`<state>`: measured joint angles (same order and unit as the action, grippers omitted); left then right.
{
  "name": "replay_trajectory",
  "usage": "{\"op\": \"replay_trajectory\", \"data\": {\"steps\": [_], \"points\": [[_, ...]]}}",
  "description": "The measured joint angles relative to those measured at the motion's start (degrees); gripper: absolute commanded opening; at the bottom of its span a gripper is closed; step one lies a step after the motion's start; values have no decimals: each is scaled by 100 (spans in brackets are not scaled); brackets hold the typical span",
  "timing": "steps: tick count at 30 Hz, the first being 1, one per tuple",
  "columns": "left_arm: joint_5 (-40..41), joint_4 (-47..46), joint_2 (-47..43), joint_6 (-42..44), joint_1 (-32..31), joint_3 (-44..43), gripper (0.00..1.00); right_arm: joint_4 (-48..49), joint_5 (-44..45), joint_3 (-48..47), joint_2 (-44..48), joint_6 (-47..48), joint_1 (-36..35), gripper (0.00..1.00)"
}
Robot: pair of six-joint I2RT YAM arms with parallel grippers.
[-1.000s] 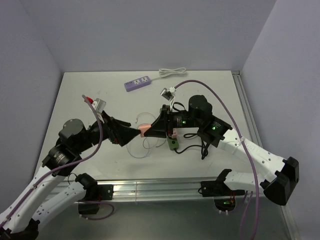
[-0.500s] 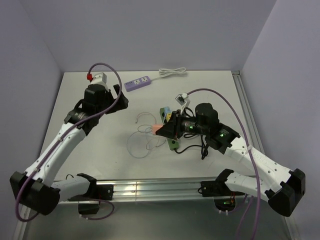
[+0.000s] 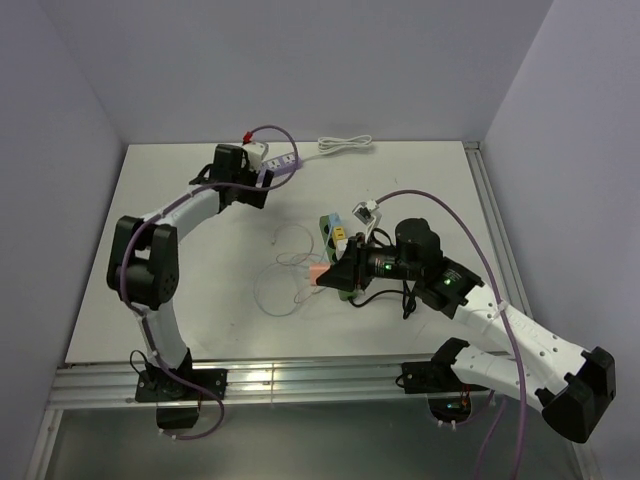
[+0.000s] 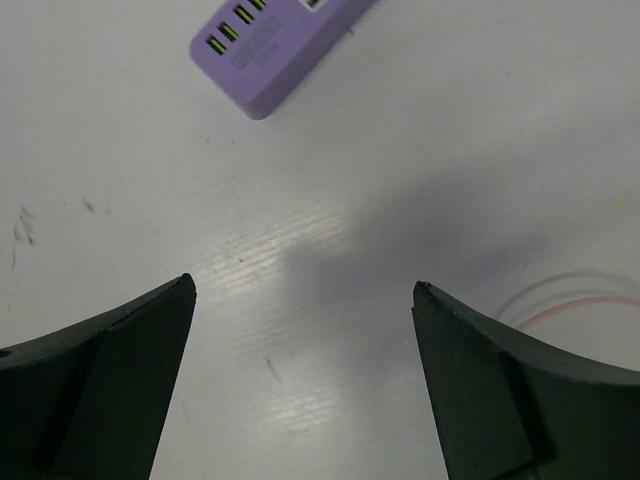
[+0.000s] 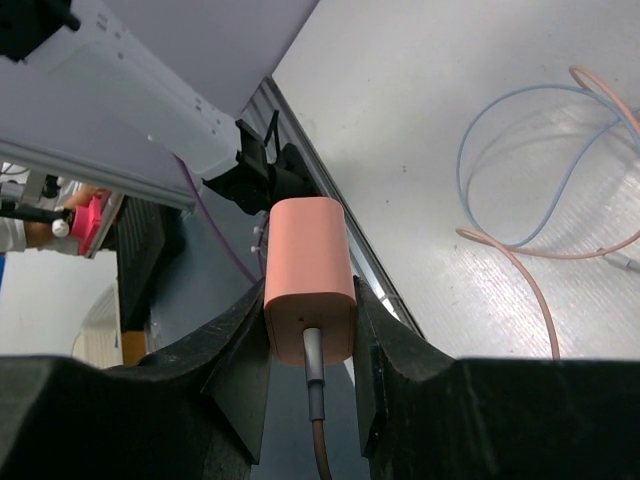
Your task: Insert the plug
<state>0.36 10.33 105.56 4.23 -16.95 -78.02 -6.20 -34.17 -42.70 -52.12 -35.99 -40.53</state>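
Note:
My right gripper (image 3: 325, 272) is shut on the pink plug (image 3: 317, 273) and holds it above the middle of the table. In the right wrist view the plug (image 5: 308, 280) sits upright between both fingers (image 5: 240, 370), its cable hanging down. Its thin pink and pale cable (image 3: 283, 283) lies looped on the table. The purple power strip (image 3: 287, 160) lies at the back, its left end hidden by my left arm. My left gripper (image 3: 252, 192) is open and empty just in front of it. The left wrist view shows the strip's end (image 4: 275, 50) beyond the gripper (image 4: 305, 290).
A green socket block (image 3: 334, 234) with blue and yellow parts lies under my right gripper. A black cable (image 3: 385, 295) curls beside it. The strip's white cord (image 3: 345, 145) is coiled at the back edge. A metal rail (image 3: 300, 378) runs along the front.
My left arm has swung from the middle of the table out to the back, by the purple strip. My right gripper has shifted a little forward with the plug.

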Motion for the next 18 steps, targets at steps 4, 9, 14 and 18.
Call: {"op": "replay_trajectory", "data": {"steps": [4, 9, 14, 18], "points": [[-549, -72, 750, 935, 122, -424, 95, -175, -37, -2, 26, 164, 0, 0], [-1375, -120, 1375, 1648, 363, -1143, 97, -590, -31, -4, 118, 439, -2, 0], [-1974, 247, 2129, 2177, 743, -2345, 96, -756, -28, -4, 212, 579, -2, 0], [-2262, 424, 2524, 2549, 1038, -2704, 97, -754, -31, -2, 205, 586, -2, 0]]}}
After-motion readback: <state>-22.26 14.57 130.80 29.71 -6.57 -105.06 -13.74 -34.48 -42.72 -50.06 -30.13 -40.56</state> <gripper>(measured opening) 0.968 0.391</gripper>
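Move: The purple power strip, its middle roughly 18 cm ahead of the open left hand, 8 cm to its right and 10 cm below, slants away to the right, its USB end nearest. The white cord bundle lies about 27 cm ahead of that hand and 33 cm to its right; the curved thin cable some 6 cm back and 14 cm right. From the right hand, the strip's middle is about 50 cm ahead, 15 cm left and 23 cm below. Towards the purple strip's USB end the left hand sinks a few centimetres, then runs forward about 10 cm, easing left and a little lower at the end. It turns some 25 degrees clockwise on the way, bringing the USB end between its wide-open fingers as seen from the wrist. The pink plug stays gripped in the right hand, which eases down, right and back by 2–3 cm in all. ##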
